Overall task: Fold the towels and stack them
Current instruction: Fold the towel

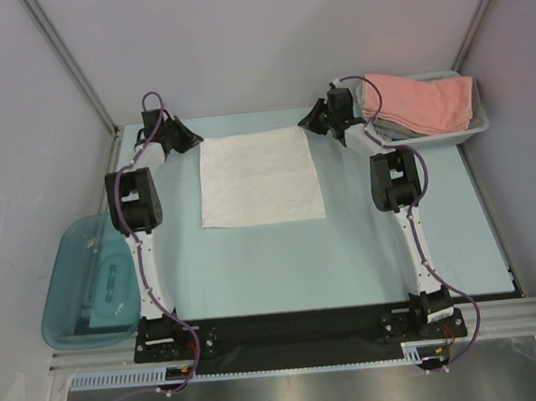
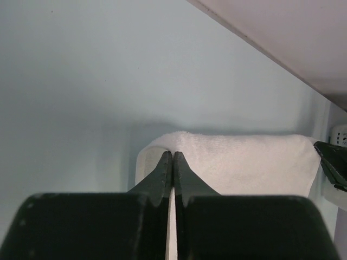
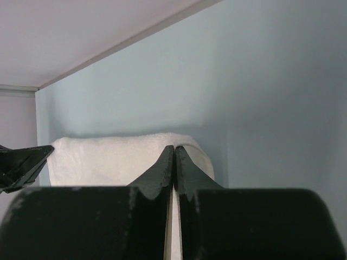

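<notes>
A white towel (image 1: 259, 178) lies spread flat in the middle of the light blue table. My left gripper (image 1: 190, 140) is at its far left corner, and in the left wrist view the gripper (image 2: 172, 154) is shut, with the white towel (image 2: 244, 162) pinched between its fingers. At the far right corner my right gripper (image 1: 306, 122) is likewise shut (image 3: 174, 147) on the white towel (image 3: 108, 157). A salmon-pink towel (image 1: 419, 98) lies on a grey towel (image 1: 401, 131) in the basket.
The white mesh basket (image 1: 478, 128) stands at the far right corner of the table. A teal plastic tub (image 1: 87, 282) sits off the table's left edge. Grey walls close in behind and at both sides.
</notes>
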You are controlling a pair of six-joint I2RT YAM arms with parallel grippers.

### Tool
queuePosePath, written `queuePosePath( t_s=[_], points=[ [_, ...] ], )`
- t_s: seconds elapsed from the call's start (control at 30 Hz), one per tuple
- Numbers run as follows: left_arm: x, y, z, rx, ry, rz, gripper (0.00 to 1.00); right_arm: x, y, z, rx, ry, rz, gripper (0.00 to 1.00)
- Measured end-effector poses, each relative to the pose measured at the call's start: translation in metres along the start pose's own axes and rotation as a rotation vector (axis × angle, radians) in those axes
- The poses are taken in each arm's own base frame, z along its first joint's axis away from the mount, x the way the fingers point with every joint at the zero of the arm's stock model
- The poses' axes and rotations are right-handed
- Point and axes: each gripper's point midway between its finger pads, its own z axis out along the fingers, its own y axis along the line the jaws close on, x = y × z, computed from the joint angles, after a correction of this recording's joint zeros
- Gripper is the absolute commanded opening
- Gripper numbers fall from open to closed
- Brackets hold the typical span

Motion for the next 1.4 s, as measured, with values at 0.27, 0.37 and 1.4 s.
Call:
queuePosePath(
  t_s=[0.27, 0.37, 1.4],
  points=[
    [-0.009, -0.004, -0.002, 0.062, -0.039, 0.006, 0.00, 0.001, -0.018, -0.002, -0.048, -0.006, 0.003, 0.03],
    [-0.002, -0.002, -0.008, 0.072, -0.042, 0.005, 0.00, 0.011, -0.030, -0.008, -0.040, 0.016, 0.015, 0.04],
    [0.089, -0.008, -0.150, 0.006, -0.062, -0.057, 0.00, 0.083, 0.022, -0.151, -0.116, 0.065, -0.021, 0.01]
  ],
)
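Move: Both grippers already hold the white towel by its far corners, a few centimetres above the table. Its near-left corner lies about 33 cm back of the left gripper, level with it sideways. Its near-right corner is some 34 cm back and 3 cm to the right of the right gripper. The teal bin sits about 47 cm back and 28 cm to the left of the left gripper; the white basket is roughly 42 cm right of the right gripper, about level ahead. Keep both grippers pinching the far corners and draw them back together about 17 cm towards the near edge, in a low arc over the towel. Lift to 6–8 cm mid-way, then sink to end about 4 cm above the start; the right gripper first dips 2 cm and eases slightly left. Let the left wrist tip up some 10 degrees, then level again. ##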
